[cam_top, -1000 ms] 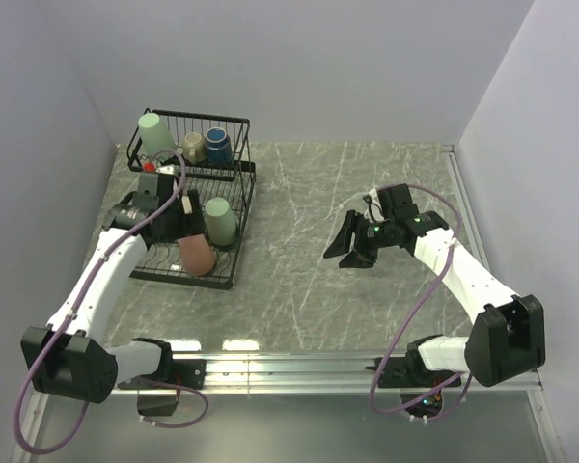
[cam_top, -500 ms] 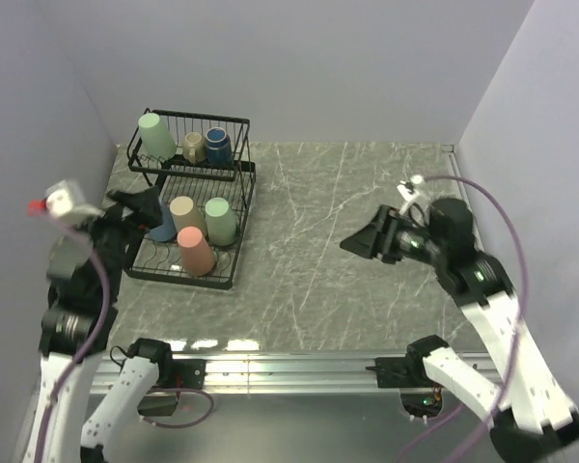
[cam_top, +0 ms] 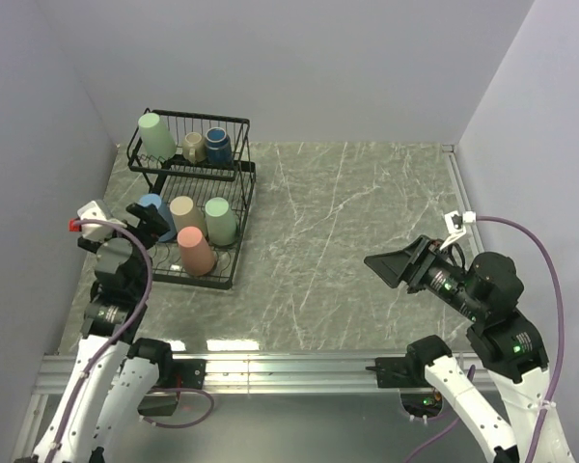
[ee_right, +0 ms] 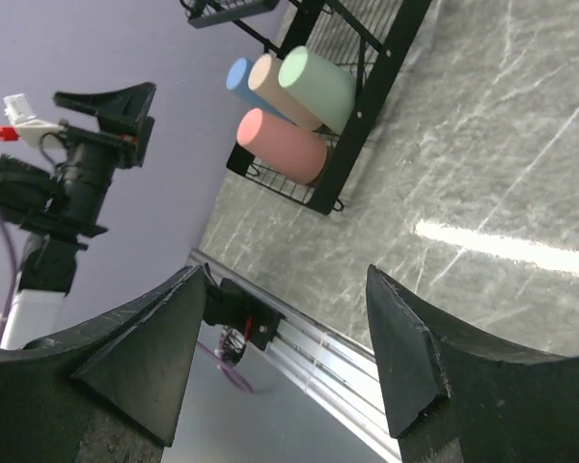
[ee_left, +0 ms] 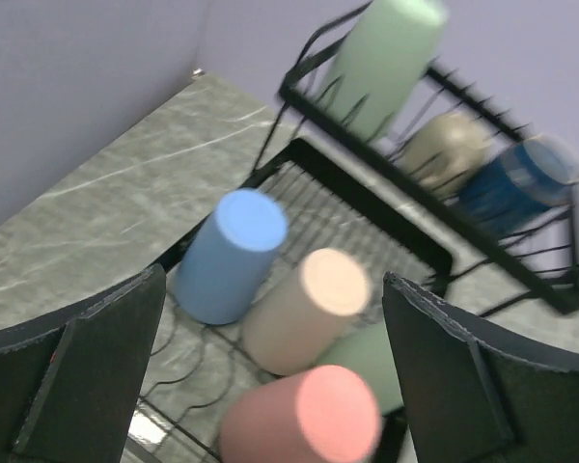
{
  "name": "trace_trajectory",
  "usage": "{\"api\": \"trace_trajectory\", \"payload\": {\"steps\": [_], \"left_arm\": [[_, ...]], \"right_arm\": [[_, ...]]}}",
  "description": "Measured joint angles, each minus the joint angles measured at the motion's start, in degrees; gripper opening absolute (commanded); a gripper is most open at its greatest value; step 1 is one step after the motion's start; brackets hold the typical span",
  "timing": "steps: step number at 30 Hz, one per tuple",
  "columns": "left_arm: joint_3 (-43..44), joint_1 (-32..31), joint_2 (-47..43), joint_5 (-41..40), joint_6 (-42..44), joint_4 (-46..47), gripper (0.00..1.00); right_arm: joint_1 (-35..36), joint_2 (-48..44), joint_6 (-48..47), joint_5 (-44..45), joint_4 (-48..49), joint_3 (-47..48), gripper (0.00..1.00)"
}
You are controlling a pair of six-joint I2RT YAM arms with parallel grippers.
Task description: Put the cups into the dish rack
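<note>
The black wire dish rack stands at the far left. Its upper basket holds a pale green cup, a beige mug and a dark-blue cup. Its lower tier holds light blue, beige, pale green and salmon cups. My left gripper is open and empty, raised just left of the rack. In the left wrist view it looks down on the light blue, beige and salmon cups. My right gripper is open and empty at the near right.
Purple-grey walls close in the left, back and right sides. An aluminium rail runs along the near edge. The right wrist view shows the rack, the left arm and the rail from far off.
My left gripper has let go of the salmon cup, left it in the lower tier, and risen to just left of the rack. My right arm has drawn back toward the near right.
</note>
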Motion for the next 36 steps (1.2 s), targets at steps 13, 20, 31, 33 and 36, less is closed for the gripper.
{"api": "trace_trajectory", "payload": {"steps": [13,20,31,33,36], "left_arm": [[-25.14,8.94,19.67,0.59,4.57,34.21,0.99],[-29.03,13.68,29.97,6.93,6.01,51.34,0.99],[-27.87,13.84,34.95,11.96,7.10,58.16,0.99],[-27.87,13.62,34.49,11.72,7.32,58.16,0.99],[-27.87,13.00,34.36,11.56,7.76,58.12,0.99]], "right_arm": [[0.00,-9.40,-2.40,3.96,-5.75,-0.02,0.75],[0.00,-10.27,-2.73,7.96,-9.64,1.05,0.75],[0.00,-5.18,-0.81,8.07,-6.16,0.09,0.75],[0.00,-4.61,-0.48,8.07,-5.66,0.04,0.75],[0.00,-3.58,-0.17,8.09,-5.14,-0.04,0.75]]}}
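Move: The red cup, the nearest one in the rack's lower tier, stands about 10 cm right of the left hand, 2 cm ahead and some 21 cm below. At the same depth are the blue cup, 12 cm ahead and 2 cm right, the beige cup, 10 cm ahead and 9 cm right, and the green cup, 10 cm ahead and 16 cm right. From the right hand the red cup lies roughly 38 cm left, 15 cm ahead and 26 cm below. Down beside the red cup, on its left, the wide-open, empty left hand sinks about 17 cm, bearing forward and left and tipping its fingers some 10 degrees lower. Once low it eases forward towards the blue cup and slightly right, the right finger ending close by the red cup's left side. The right hand draws back and right about 3 cm, then returns forward. ##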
